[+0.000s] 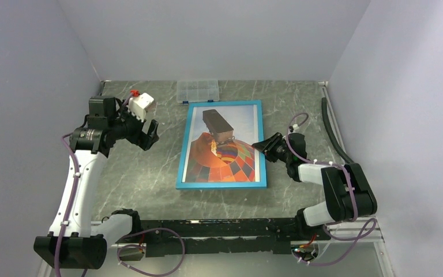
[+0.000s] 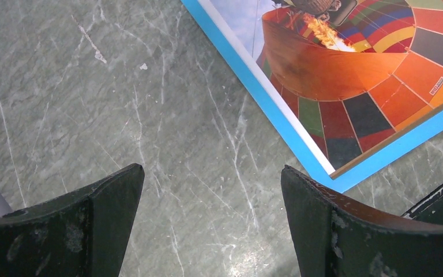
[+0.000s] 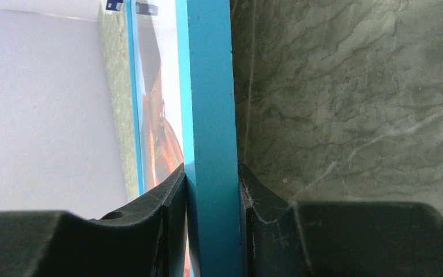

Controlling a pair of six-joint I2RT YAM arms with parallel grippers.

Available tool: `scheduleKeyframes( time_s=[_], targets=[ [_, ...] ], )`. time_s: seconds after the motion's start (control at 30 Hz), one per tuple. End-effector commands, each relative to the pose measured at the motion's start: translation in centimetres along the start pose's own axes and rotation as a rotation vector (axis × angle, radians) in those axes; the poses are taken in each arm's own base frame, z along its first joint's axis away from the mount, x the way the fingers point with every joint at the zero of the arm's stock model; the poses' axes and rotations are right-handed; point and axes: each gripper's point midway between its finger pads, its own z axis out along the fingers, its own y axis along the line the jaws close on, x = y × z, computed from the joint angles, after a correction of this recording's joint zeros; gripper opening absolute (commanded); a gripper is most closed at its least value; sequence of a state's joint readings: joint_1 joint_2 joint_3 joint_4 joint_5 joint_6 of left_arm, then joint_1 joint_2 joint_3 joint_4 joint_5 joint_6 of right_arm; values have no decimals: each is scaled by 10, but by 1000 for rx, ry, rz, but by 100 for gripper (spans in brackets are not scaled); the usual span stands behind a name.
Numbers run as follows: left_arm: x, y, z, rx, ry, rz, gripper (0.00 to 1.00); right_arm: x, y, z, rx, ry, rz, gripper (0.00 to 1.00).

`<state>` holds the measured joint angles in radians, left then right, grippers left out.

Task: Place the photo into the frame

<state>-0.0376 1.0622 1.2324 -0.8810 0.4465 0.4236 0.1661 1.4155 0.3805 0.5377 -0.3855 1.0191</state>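
Observation:
The frame [image 1: 222, 184] lies with its right side raised off the table and its bright blue front up. Behind its pane shows the photo [image 1: 225, 156], an orange-red balloon with the dark basket toward the far end. My right gripper [image 1: 261, 145] is shut on the frame's right rim about halfway along. In the right wrist view the blue rim [image 3: 210, 86] runs straight between the two fingers of that gripper [image 3: 212, 173], and a strip of the photo [image 3: 161, 127] shows beside it. My left gripper [image 1: 150, 135] hovers open to the left of the frame. Only table lies between its fingers [image 2: 212, 173]; the frame's near-left corner [image 2: 254, 86] and the photo [image 2: 369, 69] sit beyond its right finger.
A small clear plastic compartment box [image 1: 197, 90] stands at the back edge just behind the frame. A black hose [image 1: 330, 127] runs along the right wall. The black base rail [image 1: 207, 228] spans the near edge between the arms. Walls close in on three sides.

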Motion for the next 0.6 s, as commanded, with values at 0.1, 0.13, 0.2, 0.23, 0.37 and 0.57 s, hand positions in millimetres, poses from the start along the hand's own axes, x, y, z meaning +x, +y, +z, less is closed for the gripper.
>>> scheduleKeyframes(
  time_s=[0.1, 0.13, 0.2, 0.23, 0.37, 0.57],
  targets=[
    [-1, -4, 0, 34, -16, -12, 94, 23, -33, 5, 79, 79, -31, 13],
    [0, -5, 2, 38, -14, -16, 94, 25, -33, 6, 74, 87, -38, 14],
    [1, -5, 3, 40, -10, -30, 94, 28, -36, 8, 84, 103, -53, 20],
    [1, -5, 3, 42, -6, -37, 94, 30, -38, 9, 93, 114, -63, 85],
    [7, -7, 5, 48, 9, -53, 94, 30, -43, 8, 125, 122, -110, 100],
    [13, -2, 12, 44, 48, -115, 94, 19, -42, 0, 191, 103, -171, 100]
  ],
)
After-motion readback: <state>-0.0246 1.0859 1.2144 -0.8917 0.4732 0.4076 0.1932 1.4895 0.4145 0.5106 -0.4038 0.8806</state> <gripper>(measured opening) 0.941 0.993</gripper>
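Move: The blue frame with the photo in it is already pinched by its right rail in the right hand. Its middle lies about 16 cm to that hand's left, 3 cm ahead and 2 cm below. The clear box is roughly 28 cm ahead and 26 cm left, the black tube some 33 cm right and 7 cm ahead. From the empty left hand, the frame's middle is about 27 cm right, 7 cm ahead and 22 cm below. The frame's right rail, pinched between the right fingers, is lowered towards the table by about 2 cm. Near the bottom the fingers spring from a third open to fully wide and release the rail, while the hand edges 1 cm left with a slight roll and stays astride it, the outer finger still close against the rail's side. The open left hand sinks about 1.5 cm. ##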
